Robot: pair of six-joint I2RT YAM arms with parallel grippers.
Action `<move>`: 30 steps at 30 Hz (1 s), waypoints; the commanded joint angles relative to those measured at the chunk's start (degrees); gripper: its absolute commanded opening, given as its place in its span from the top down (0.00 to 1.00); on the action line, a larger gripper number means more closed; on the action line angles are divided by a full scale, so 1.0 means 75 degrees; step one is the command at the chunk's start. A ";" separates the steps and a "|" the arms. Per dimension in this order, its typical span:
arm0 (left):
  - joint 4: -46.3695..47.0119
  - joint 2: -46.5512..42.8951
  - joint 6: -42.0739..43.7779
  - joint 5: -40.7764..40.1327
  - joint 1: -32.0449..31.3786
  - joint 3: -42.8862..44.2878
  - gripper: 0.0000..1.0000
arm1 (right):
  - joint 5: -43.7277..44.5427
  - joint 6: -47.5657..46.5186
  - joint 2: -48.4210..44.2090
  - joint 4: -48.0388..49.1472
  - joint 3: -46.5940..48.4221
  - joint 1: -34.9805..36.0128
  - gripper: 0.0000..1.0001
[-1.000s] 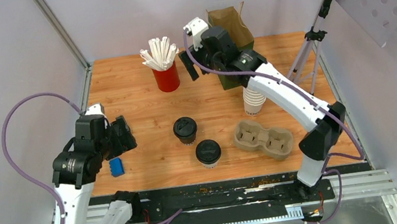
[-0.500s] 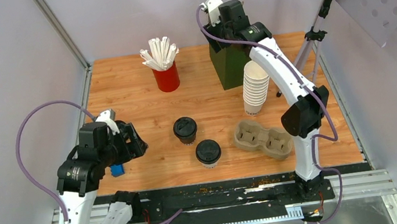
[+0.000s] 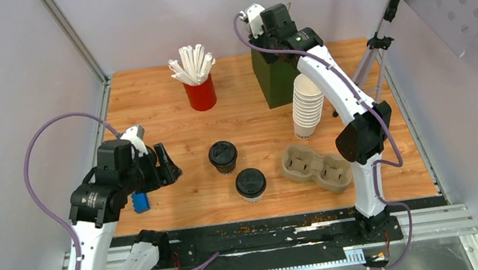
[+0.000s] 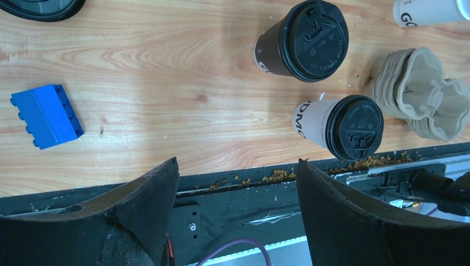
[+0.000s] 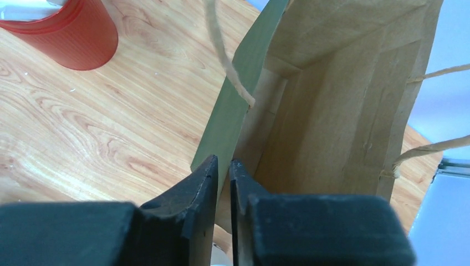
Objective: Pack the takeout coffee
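Note:
The takeout coffee, a white paper cup with a black lid (image 3: 251,183) (image 4: 338,124), stands near the table's front edge. A dark cup with a black lid (image 3: 223,157) (image 4: 305,41) stands just behind it. My left gripper (image 3: 169,167) (image 4: 238,162) hangs open and empty, to the left of both cups and apart from them. My right gripper (image 3: 265,38) (image 5: 223,163) is at the top of the green paper bag (image 3: 276,77) (image 5: 238,111). Its jaws are closed to a thin gap on the bag's left wall. The bag's brown inside shows nothing in it.
A pulp cup carrier (image 3: 317,166) (image 4: 421,88) lies right of the cups. A stack of lidless white cups (image 3: 306,106) stands in front of the bag. A red cup of straws (image 3: 199,84) (image 5: 72,39) is at the back. A blue brick (image 3: 140,202) (image 4: 47,116) lies under the left arm. A tripod (image 3: 373,52) stands at right.
The right arm came down from beside the bag to its top rim and its jaws closed on the wall. The left gripper moved right toward the cups.

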 commanded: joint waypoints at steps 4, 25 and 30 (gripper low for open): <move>-0.0121 -0.0103 0.0181 -0.0089 -0.0039 0.0385 0.16 | -0.0515 0.0888 -0.0129 -0.0115 0.0322 -0.0040 1.00; 0.0258 0.0093 0.0147 -0.0036 -0.0053 0.0378 0.15 | -0.0717 0.0490 -0.1365 -0.0232 -0.0939 0.0803 1.00; 0.0249 0.0145 0.0140 0.0007 -0.0073 0.0422 0.14 | -0.0704 0.0651 -0.1776 -0.0066 -0.1583 0.0929 1.00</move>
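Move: I have the near end of the green bag's left rim between my nearly closed right fingers. The bag's middle is about 6 cm ahead, 5 cm to the right and 12 cm below. The paper cup stack stands some 14 cm back and 9 cm right, the straw cup about 22 cm left and nearly level, the black coffee cup 24 cm back and 17 cm left. From my left hand, the bag is roughly 39 cm ahead and 35 cm right. With my right hand I finish closing the fingers on the bag's left rim, then drag the bag by it: a couple of centimetres left first, then mainly back towards me and further left, about 9 cm in all. My hand stays at one height, tipping down slightly and ending some 10 degrees round, partly counter-clockwise. ##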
